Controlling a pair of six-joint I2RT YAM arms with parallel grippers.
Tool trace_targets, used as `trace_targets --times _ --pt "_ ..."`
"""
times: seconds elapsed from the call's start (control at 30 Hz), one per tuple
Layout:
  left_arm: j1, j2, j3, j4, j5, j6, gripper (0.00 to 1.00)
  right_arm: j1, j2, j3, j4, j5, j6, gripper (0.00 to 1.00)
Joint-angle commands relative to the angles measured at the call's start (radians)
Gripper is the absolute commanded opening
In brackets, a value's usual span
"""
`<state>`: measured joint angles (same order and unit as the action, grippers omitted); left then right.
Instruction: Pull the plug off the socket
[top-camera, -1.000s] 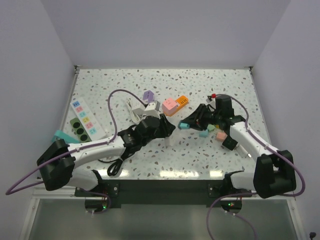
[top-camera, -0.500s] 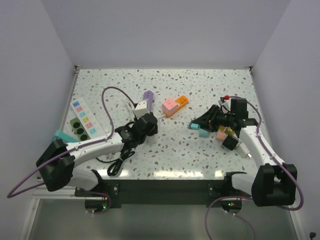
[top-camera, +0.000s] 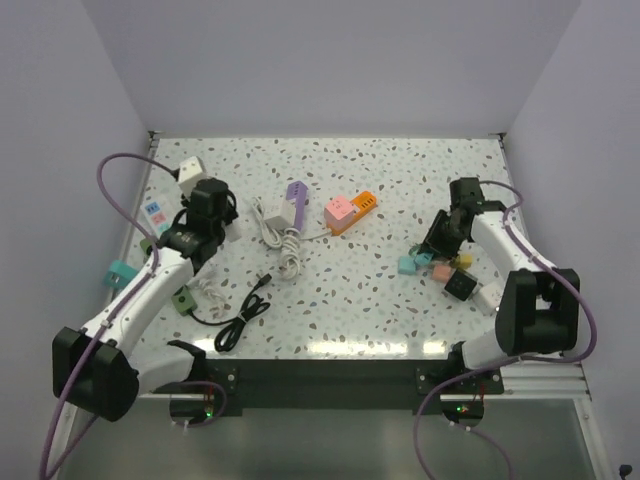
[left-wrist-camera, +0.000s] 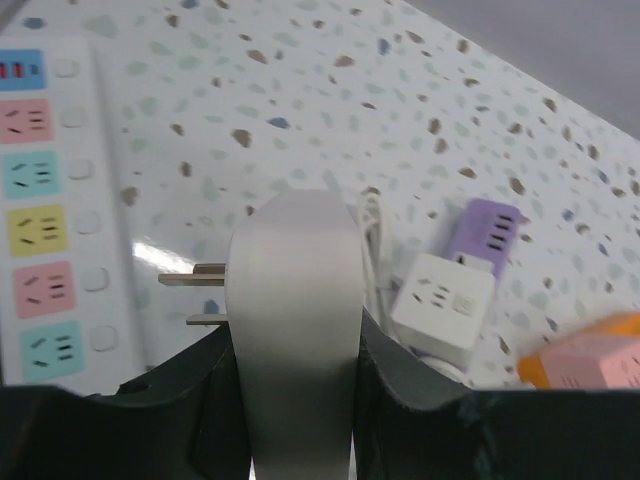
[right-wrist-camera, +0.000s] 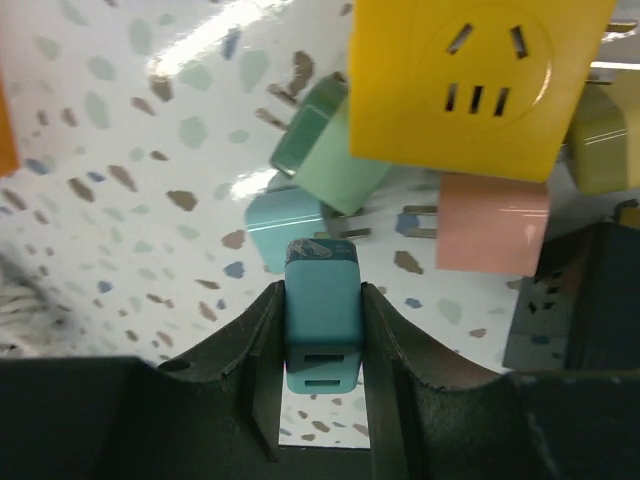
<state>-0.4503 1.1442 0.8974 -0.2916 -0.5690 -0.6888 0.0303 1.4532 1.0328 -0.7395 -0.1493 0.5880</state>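
Note:
My left gripper (left-wrist-camera: 293, 340) is shut on a white adapter block (left-wrist-camera: 293, 270) whose two metal prongs (left-wrist-camera: 195, 275) point left, bare and free of any socket. In the top view this block (top-camera: 190, 172) hangs over the table's far left, at my left gripper (top-camera: 202, 192). My right gripper (right-wrist-camera: 322, 292) is shut on a teal plug (right-wrist-camera: 322, 330) with two slots in its near face. It is held above a pile of adapters at the right, where my right gripper (top-camera: 440, 238) points down and to the left.
A multicoloured power strip (left-wrist-camera: 40, 210) lies under the left arm. A white cube socket (left-wrist-camera: 443, 300), purple adapter (top-camera: 296, 190), white cable bundle (top-camera: 280, 235) and pink-orange block (top-camera: 350, 210) lie mid-table. A black cable (top-camera: 240, 315) is near the front. A yellow cube socket (right-wrist-camera: 470, 80) tops the right pile.
Both grippers were close together mid-table. They have drawn apart: the left swung to the far left with the white block, the right moved back over the pile on the right with the teal plug.

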Motion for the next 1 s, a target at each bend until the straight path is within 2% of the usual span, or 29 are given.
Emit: trace_targets --times 0.0,0.07,0.13,0.23,0.37,0.4,0.5,0.53,0.6,0.63,0.67,0.7,0.73,0.83,0.87,0.9,0.97 --pt "0.194 0.060 0.047 -0.034 0.099 0.130 0.00 0.000 0.059 0.036 -0.031 0.137 -0.056 0.00" --pt "0.290 0.107 0.078 -0.026 0.126 0.158 0.00 -0.001 0.102 0.042 -0.017 0.143 -0.051 0.00" --pt "0.367 0.219 0.122 -0.029 0.148 0.169 0.00 0.000 0.128 0.047 -0.005 0.142 -0.050 0.00" --pt "0.427 0.308 0.171 -0.023 0.166 0.179 0.00 0.003 0.139 0.055 -0.008 0.165 -0.051 0.00" --pt "0.533 0.474 0.227 -0.044 0.187 0.192 0.00 0.002 0.142 0.065 -0.017 0.171 -0.059 0.29" --pt "0.548 0.495 0.235 -0.047 0.192 0.193 0.00 0.002 0.138 0.067 -0.020 0.172 -0.059 0.42" --pt "0.587 0.546 0.250 -0.040 0.231 0.202 0.00 0.010 0.105 0.076 -0.035 0.181 -0.059 0.64" --pt "0.593 0.552 0.256 -0.041 0.238 0.204 0.04 0.011 0.099 0.082 -0.050 0.191 -0.062 0.67" --pt "0.599 0.572 0.259 -0.035 0.254 0.216 0.17 0.014 0.082 0.102 -0.069 0.212 -0.063 0.73" --pt "0.601 0.580 0.265 -0.041 0.258 0.219 0.30 0.016 0.076 0.110 -0.090 0.223 -0.062 0.76" --pt "0.601 0.585 0.268 -0.046 0.262 0.219 0.36 0.016 0.072 0.122 -0.096 0.235 -0.060 0.78" --pt "0.599 0.586 0.268 -0.047 0.264 0.219 0.52 0.017 0.052 0.128 -0.103 0.238 -0.056 0.79" --pt "0.601 0.585 0.267 -0.049 0.267 0.221 0.59 0.017 0.039 0.139 -0.128 0.250 -0.053 0.81" --pt "0.602 0.568 0.265 -0.055 0.284 0.228 0.74 0.034 -0.039 0.176 -0.146 0.261 -0.051 0.82" --pt "0.601 0.553 0.267 -0.061 0.296 0.229 0.78 0.049 -0.053 0.196 -0.140 0.222 -0.056 0.83" --pt "0.601 0.543 0.267 -0.067 0.305 0.230 0.87 0.062 -0.062 0.205 -0.126 0.190 -0.065 0.84" --pt "0.601 0.508 0.262 -0.072 0.349 0.238 0.95 0.133 -0.047 0.263 -0.138 0.171 -0.066 0.86"
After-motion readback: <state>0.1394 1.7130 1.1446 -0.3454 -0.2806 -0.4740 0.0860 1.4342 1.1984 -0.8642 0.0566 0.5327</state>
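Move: The left hand holds a long white plug; the white power strip it goes beside is centred about 19 cm left, 3 ahead and 15 below, the green socket 9 cm nearer the base than the strip, the white cube 10 ahead and 10 right. The right hand's teal plug is bound for a gap some 2 cm back, 2 right, 5 below, between another teal plug (3 left, 1 ahead) and the pink plug (7 right, level). Left swings 18 cm left, sinking beside the strip; right dips 4 cm; both open, right then rising clear. ##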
